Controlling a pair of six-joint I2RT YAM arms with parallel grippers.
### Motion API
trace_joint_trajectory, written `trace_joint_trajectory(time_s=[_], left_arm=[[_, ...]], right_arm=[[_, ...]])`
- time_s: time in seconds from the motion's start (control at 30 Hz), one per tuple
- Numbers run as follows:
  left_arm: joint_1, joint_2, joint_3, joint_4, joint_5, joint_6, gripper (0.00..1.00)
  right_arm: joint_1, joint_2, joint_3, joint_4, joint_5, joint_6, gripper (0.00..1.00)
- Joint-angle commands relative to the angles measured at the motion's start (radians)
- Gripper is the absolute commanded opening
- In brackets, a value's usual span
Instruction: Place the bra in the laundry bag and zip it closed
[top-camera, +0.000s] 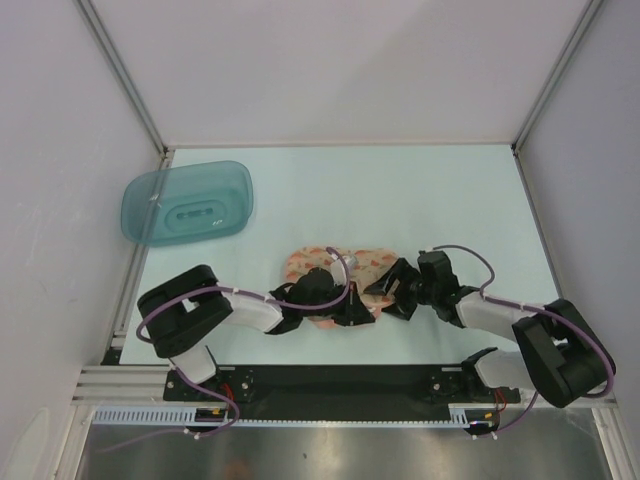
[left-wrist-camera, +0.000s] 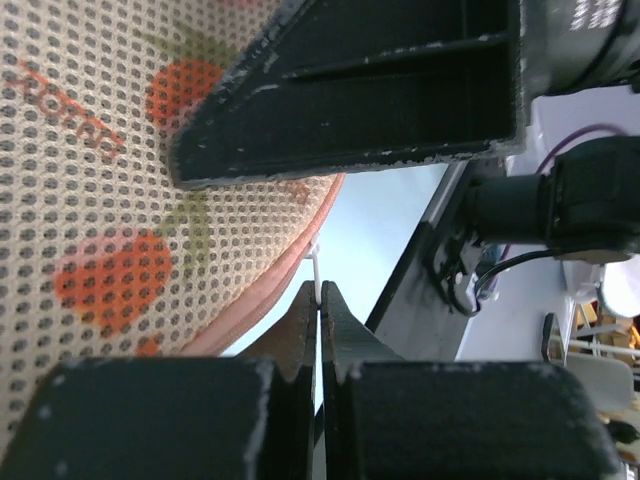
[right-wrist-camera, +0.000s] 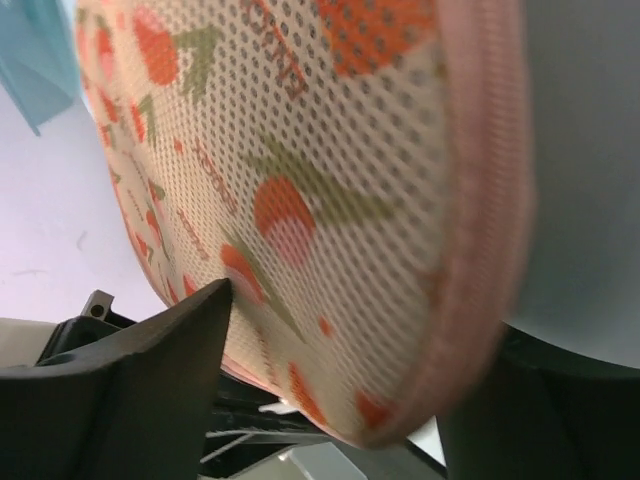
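The peach laundry bag with orange motifs lies near the front middle of the table, folded together. The bra is hidden. My left gripper is at the bag's near edge. In the left wrist view its jaws are shut on a thin white zip pull beside the pink zip rim. My right gripper is at the bag's right side. In the right wrist view it straddles a lobe of the bag, with the left fingertip pressing the mesh and the other finger behind the rim.
A teal translucent tub stands upright at the back left. Metal frame posts and white walls bound the table on the left, right and back. The black base rail runs along the near edge.
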Motion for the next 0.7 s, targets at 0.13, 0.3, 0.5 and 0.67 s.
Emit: trace_joint_trajectory(time_s=[0.13,0.3,0.5,0.67], left_arm=[[0.000,0.015,-0.033,0.041,-0.016,-0.030,0.00],[0.089,-0.091,-0.148,-0.014,-0.076,-0.026,0.00],[0.219,-0.206,-0.277,-0.083,-0.086,0.008,0.00],[0.228,-0.315,-0.304,-0.165,-0.102,0.051,0.00]], right_arm=[[0.000,0.056,-0.021,0.132,0.079,0.057,0.42],[-0.037,0.053,-0.017,0.100,0.044,-0.004,0.22],[-0.104,0.037,-0.009,0.054,0.001,-0.101,0.12],[-0.153,0.043,0.052,-0.047,0.007,-0.233,0.12]])
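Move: The left hand, shut on what looks like the zip pull, has the laundry bag's near left corner about 13 cm to its left, level with it and 5 cm lower; the bag's middle is some 10 cm ahead, 7 cm left and 4 cm below. The right hand's open fingers straddle the bag's near right corner, barely 1 cm to the left of the hand and 1 cm down; from this hand the bag's middle is about 5 cm ahead, 10 cm left and 2 cm down. The right fingers close on the zipped edge at the laundry bag's right corner and pinch it with bag cloth between them, then ease about 3 cm right and forward. Against that hold the left hand, still shut on the zip pull, sweeps about 11 cm left along the bag's near edge, sinking some 4 cm, drifting slightly forward and turning about 15 degrees counter-clockwise. ##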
